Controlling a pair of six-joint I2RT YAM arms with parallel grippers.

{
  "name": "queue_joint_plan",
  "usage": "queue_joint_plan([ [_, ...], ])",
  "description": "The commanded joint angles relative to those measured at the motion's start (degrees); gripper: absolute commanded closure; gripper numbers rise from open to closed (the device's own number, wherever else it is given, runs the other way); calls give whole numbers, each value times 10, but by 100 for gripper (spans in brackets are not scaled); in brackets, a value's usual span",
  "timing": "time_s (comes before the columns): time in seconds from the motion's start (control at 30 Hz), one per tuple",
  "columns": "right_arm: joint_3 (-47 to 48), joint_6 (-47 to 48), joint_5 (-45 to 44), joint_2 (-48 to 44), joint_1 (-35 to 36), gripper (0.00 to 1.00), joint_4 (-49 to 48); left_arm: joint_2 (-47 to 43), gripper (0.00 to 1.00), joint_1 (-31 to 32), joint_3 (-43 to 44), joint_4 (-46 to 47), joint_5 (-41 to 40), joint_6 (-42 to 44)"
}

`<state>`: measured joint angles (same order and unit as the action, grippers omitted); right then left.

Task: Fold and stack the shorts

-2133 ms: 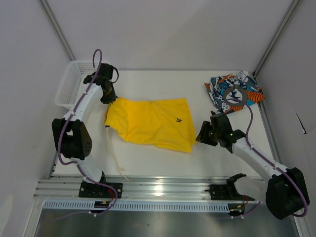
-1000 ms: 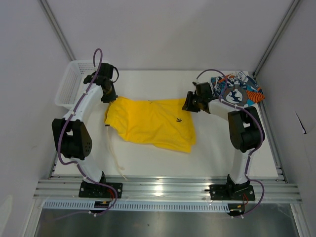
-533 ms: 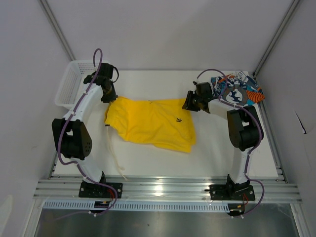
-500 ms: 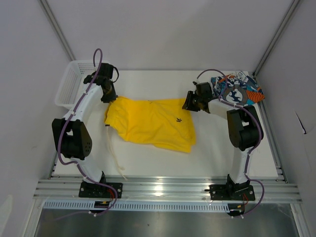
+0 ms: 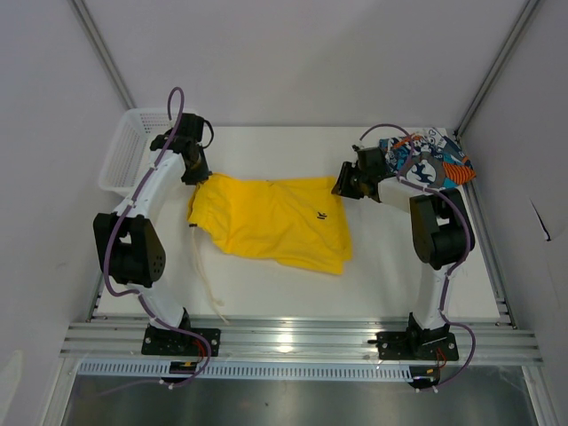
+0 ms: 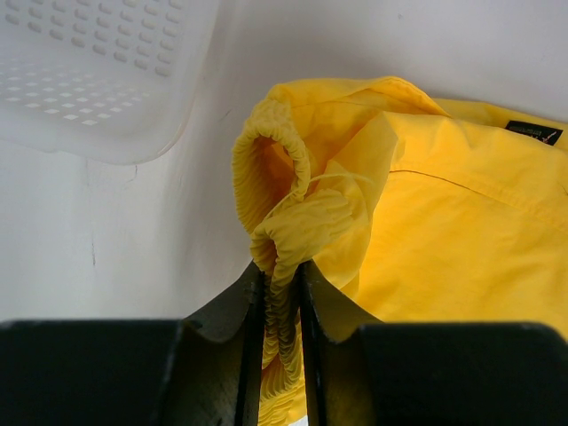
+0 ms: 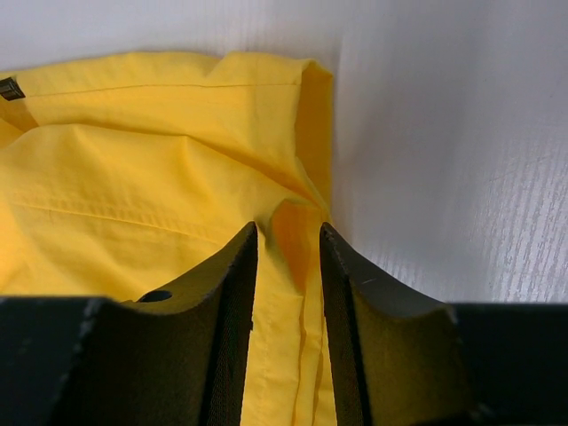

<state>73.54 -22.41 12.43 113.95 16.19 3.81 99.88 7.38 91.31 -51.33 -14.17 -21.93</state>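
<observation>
The yellow shorts [image 5: 266, 222] lie spread on the white table between my two arms. My left gripper [image 5: 197, 177] is at their far left corner, shut on the bunched elastic waistband [image 6: 280, 248], which stands up between the black fingers [image 6: 232, 306]. My right gripper [image 5: 342, 188] is at the far right corner, its jaws set narrowly apart with a raised fold of yellow cloth [image 7: 288, 222] between them and wrinkles running to that spot. The printed shorts [image 5: 426, 164] lie crumpled at the far right corner, behind the right arm. A white drawstring [image 5: 206, 275] trails toward the front.
A white mesh basket [image 5: 124, 151] stands at the far left, just beyond the left gripper, and shows in the left wrist view as the basket [image 6: 89, 80]. Grey walls enclose the table on three sides. An aluminium rail [image 5: 293, 342] runs along the near edge.
The right arm swung from the front right to the shorts' far right corner, then in the last half second edged slightly right. The left arm has not moved.
</observation>
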Motion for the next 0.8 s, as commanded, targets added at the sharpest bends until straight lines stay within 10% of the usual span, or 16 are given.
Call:
queue_joint_plan([
  [0.0,11,-1,7,11,-3,63,-30,-6,79,3,12,14,3,12],
  [0.33,24,-14,61,43,-2,72,-66,-6,79,4,11,14,2,12],
  [0.47,35,-22,73,51,-5,99,-69,-6,79,4,12,15,1,12],
  [0.77,34,-54,59,3,-42,100,-115,-1,79,4,13,12,-5,13],
])
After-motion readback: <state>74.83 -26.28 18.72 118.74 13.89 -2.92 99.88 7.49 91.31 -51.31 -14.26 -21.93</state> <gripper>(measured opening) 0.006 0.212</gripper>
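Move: The fold on the right-hand edge of the yellow shorts lies almost under the right fingers, about 2 cm left, 1 cm ahead and 2 cm below. The shorts' far right corner is some 5 cm ahead and 1 cm left of the hand, the patterned shorts about 23 cm right and 10 cm ahead. From the left hand, still gripping the other end, that fold lies some 32 cm right, 5 cm ahead and 14 cm lower. Left and down by about 2 cm each, the right hand comes onto the fold of the yellow shorts, rolling about 5 degrees so its left side rises, and closes its part-open fingers to pinch the cloth. It then turns back forward, right and slightly up by some 1–1.5 cm each way, dragging the held edge away from the still left hand, which keeps its grip. ##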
